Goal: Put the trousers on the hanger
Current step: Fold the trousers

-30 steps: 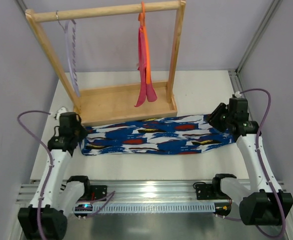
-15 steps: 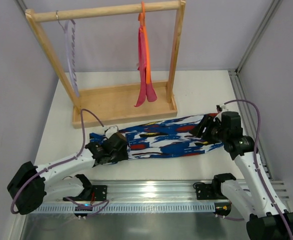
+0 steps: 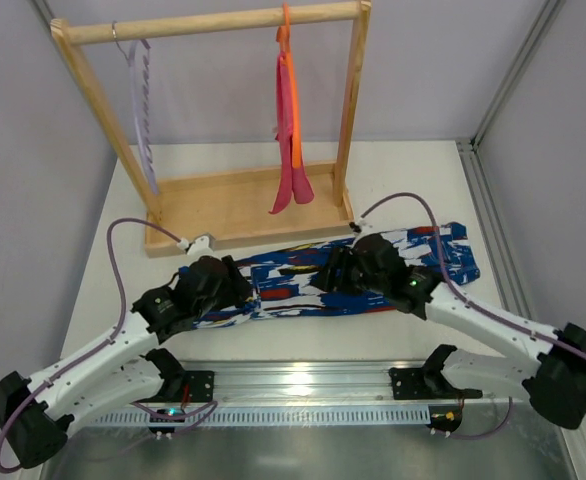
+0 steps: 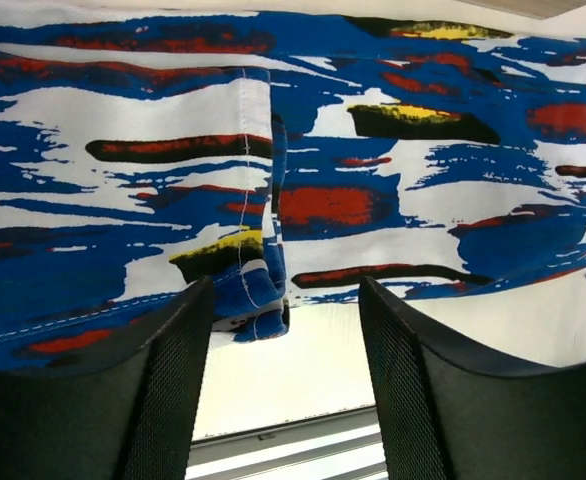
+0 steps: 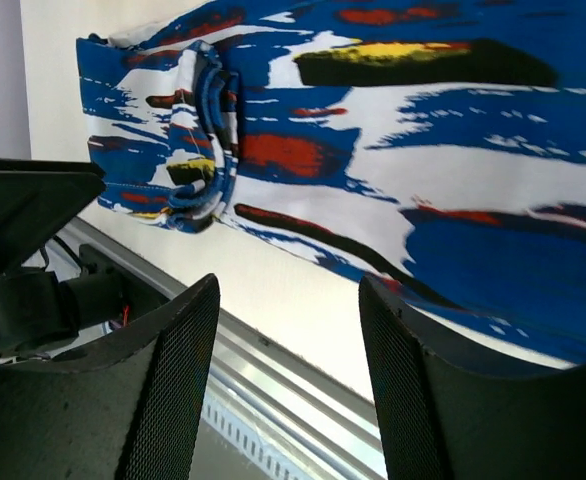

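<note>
The trousers, in a blue, white, red and black print, lie across the table in front of the rack with their left end folded over. A folded seam edge shows in the left wrist view. My left gripper hovers over their left part, jaws open and empty. My right gripper is over their middle, also open with nothing between its fingers. The pale lilac hanger hangs from the rack's rail at the far left, away from both grippers.
A wooden rack with a tray base stands behind the trousers. An orange hanger carrying a pink cloth hangs from its rail. The metal rail runs along the near table edge. Walls close in on both sides.
Both grippers have left the trousers' ends and moved inward, the right one to over the cloth's middle, with their jaws opened. The trousers have shifted, and their right end now lies farther right.
</note>
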{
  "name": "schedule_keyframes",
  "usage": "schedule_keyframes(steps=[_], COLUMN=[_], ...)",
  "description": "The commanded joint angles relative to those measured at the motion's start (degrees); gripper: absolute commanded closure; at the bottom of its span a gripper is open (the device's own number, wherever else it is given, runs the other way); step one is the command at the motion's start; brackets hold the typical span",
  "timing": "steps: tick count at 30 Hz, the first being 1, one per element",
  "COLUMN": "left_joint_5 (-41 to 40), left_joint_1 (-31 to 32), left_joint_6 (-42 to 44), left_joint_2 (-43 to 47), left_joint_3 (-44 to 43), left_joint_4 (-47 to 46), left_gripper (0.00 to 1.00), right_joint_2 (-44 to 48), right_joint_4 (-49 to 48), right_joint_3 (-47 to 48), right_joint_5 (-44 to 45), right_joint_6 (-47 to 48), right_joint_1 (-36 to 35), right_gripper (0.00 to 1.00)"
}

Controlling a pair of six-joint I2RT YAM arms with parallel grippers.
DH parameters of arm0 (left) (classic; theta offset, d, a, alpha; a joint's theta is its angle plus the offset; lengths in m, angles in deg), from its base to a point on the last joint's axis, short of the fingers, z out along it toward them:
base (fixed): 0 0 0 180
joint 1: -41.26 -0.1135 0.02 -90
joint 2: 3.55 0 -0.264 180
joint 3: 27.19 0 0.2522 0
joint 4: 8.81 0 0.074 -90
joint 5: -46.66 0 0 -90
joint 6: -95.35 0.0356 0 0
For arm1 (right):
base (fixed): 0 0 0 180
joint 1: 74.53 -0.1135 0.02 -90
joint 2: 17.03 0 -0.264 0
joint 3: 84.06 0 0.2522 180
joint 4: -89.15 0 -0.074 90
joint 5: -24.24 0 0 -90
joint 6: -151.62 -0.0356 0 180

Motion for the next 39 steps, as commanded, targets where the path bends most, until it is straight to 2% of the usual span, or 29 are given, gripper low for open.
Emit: schedule_keyframes(steps=[1,2,3,5,10,14,16,21,27,39], left_joint_5=[3.21,3.21,3.39,6.89,9.36,9.1,10.15,12.26,12.53,11.65], left_joint_1=[-0.87,-0.79,-0.87,-0.96,-0.96,-0.96,-0.96,-0.96,-0.96,-0.96], left_joint_6=[2.44,2.7,2.18,2.26,2.08,2.62,2.18,-0.81,-0.99,-3.01], left_joint_2=[-1.07,-1.59,-2.47,-3.09,-5.81,-5.91,-4.68,-1.17,1.3,4.46], left_joint_3=[0.13,0.66,1.18,3.11,7.77,9.97,12.77,17.09,16.57,16.92], left_joint_4=[-1.91,-1.82,-2.0,-5.93,-11.13,-11.32,-12.54,-14.48,-12.19,-9.03], left_gripper=[0.45,0.53,0.58,0.65,0.73,0.77,0.78,0.78,0.77,0.77], right_joint_2=[-9.6,-12.15,-17.49,-22.18,-35.61,-41.26,-43.19,-47.33,-51.02,-52.96], right_joint_4=[-12.04,-14.07,-15.91,-16.89,-27.0,-29.99,-30.87,-34.54,-37.45,-42.56], right_joint_3=[5.5,7.25,8.49,11.99,16.05,19.65,20.36,20.37,20.54,19.75], right_joint_5=[6.52,5.82,5.46,5.28,-1.73,-1.49,-1.22,-2.97,-7.1,-6.85], right_joint_6=[-2.7,-2.61,-2.26,-1.65,-0.94,0.37,1.43,4.94,4.43,1.7], right_joint_1=[-4.91,-5.53,-7.1,-7.82,-8.78,-9.93,-10.19,-10.28,-10.45,-12.48], right_gripper=[0.39,0.4,0.4,0.42,0.43,0.38,0.35,0.34,0.34,0.34])
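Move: The near corner of the folded-over trouser end lies about 4 cm back, 2 cm right and 10 cm below my left hand. The middle of that flap's hem edge is some 18 cm left, 3 cm ahead and 12 cm below my right hand. From my left hand, the crease at the trousers' left end is about 16 cm left, 1 cm ahead, and the rack's wooden base is centred some 25 cm straight ahead, both well below. I sweep my right hand some 20 cm left and 10 cm down, drifting a little forward and turning counter-clockwise, open fingers arriving astride the flap's hem edge. Meanwhile my left hand sinks about 8 cm and draws back 4 cm, tipping slightly down and closing most of its gap, then stays with its fingertips at the flap's near corner, touching the cloth there. ##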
